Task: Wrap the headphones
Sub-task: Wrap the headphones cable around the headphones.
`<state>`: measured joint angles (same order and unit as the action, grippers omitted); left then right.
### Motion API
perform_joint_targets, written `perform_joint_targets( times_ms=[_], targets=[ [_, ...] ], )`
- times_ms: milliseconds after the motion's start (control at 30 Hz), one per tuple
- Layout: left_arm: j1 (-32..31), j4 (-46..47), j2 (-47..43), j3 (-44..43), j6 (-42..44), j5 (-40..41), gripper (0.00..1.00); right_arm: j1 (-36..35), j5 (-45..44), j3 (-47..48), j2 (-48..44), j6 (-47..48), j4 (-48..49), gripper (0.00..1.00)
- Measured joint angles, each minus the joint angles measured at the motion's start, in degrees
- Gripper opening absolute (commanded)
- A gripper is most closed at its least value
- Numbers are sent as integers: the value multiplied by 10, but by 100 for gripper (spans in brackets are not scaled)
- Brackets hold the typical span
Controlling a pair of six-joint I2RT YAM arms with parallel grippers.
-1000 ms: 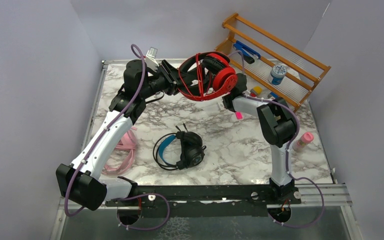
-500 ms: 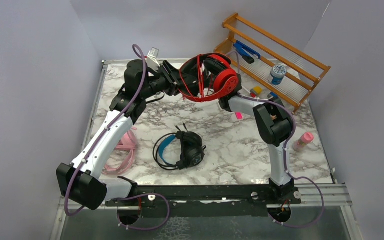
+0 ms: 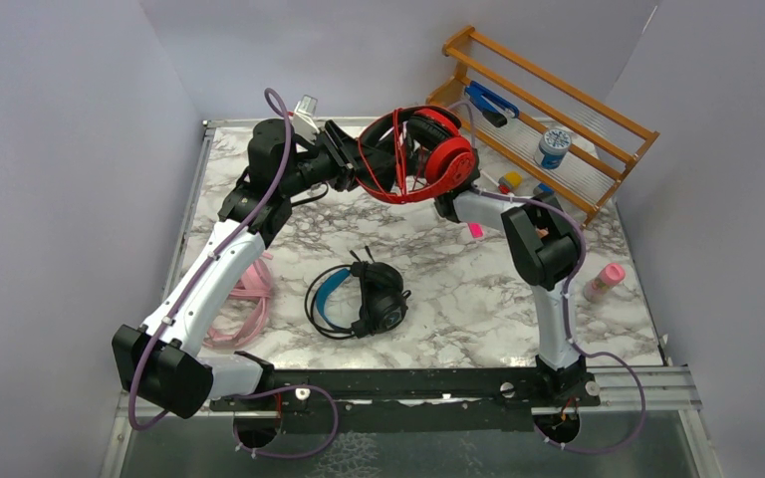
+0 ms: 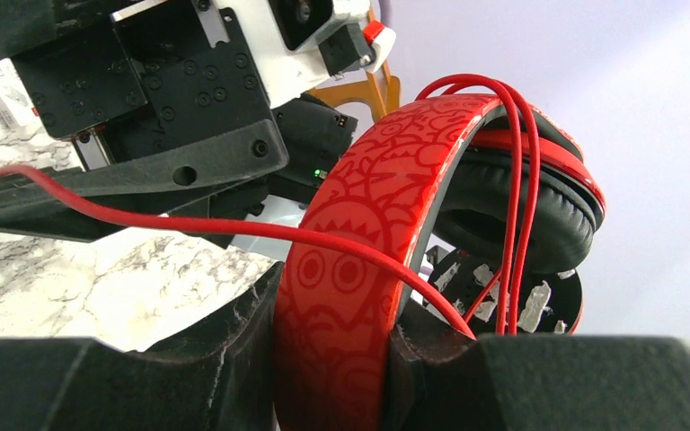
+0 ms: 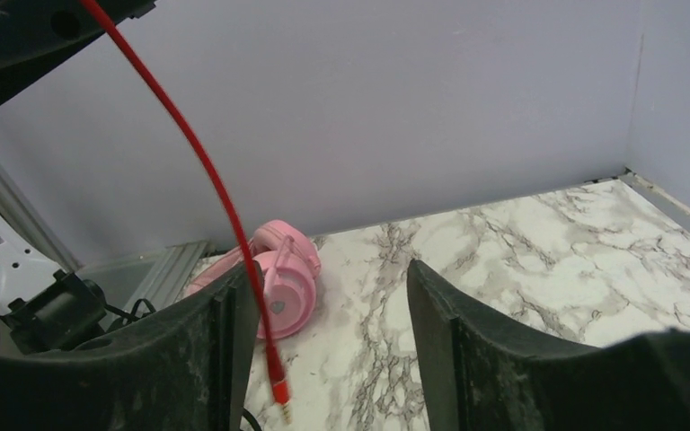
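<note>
The red headphones [image 3: 428, 154] hang in the air over the back of the table. My left gripper [image 3: 359, 164] is shut on their patterned red headband [image 4: 359, 269], and cable loops run over the band and ear cup. The right gripper [image 5: 332, 278] sits just below them, mostly hidden in the top view. Its jaws stand open. The loose red cable [image 5: 207, 171] dangles between them close to the left finger [image 5: 225, 341], and its plug [image 5: 280, 395] hangs free. The pink headphones [image 3: 244, 299] lie at the left edge. The black headphones with the blue band [image 3: 364, 299] lie mid-table.
A wooden rack [image 3: 558, 110] stands at the back right with a blue-capped jar [image 3: 554, 147] and small items on it. A pink bottle [image 3: 608, 279] stands near the right edge. Grey walls close in the left, back and right sides.
The right arm has shifted a little to the left, toward the raised headphones. The left arm and the red headphones have barely moved.
</note>
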<state>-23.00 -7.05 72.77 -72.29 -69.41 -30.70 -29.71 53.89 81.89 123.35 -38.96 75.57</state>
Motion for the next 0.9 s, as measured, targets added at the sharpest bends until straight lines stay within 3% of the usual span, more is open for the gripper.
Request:
perform_joint_targets(
  times_ms=[267,467,900],
  targets=[
    [0,0,0,0,0,0,0,-6,0,-2,8,-33,21,38],
    [0,0,0,0,0,0,0,-7,-12,-33,7,-85,73,2],
    [0,0,0,0,3,-1,0,-5,-138,-106,-72,-158,87,0]
  ],
)
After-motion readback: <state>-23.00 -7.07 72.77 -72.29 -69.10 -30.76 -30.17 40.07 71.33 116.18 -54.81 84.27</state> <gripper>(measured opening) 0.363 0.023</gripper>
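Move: The loose end of the red headphones cable hangs between the right hand's open fingers, about 2 cm back of the hand point and level with it; the red headphones are roughly 10 cm above that hand, 4 cm back and 5 cm to its right. The black headphones lie some 21 cm back, 4 cm left and 25 cm below it. From the left hand, which already grips the red headband, this cable stretch is about 6 cm ahead, 3 cm right and 10 cm below. The right hand draws back about 2 cm to bring the hanging cable between its part-open, left-pointing fingers and shuts them fully, pinching the cable a little short of its plug, then lifts about 5 cm beside the red headphones, edging some 2 cm right while the fingertips tilt up and the wrist rolls. The left hand stays put throughout, keeping its grip on the headband and holding the headphones in the air. ##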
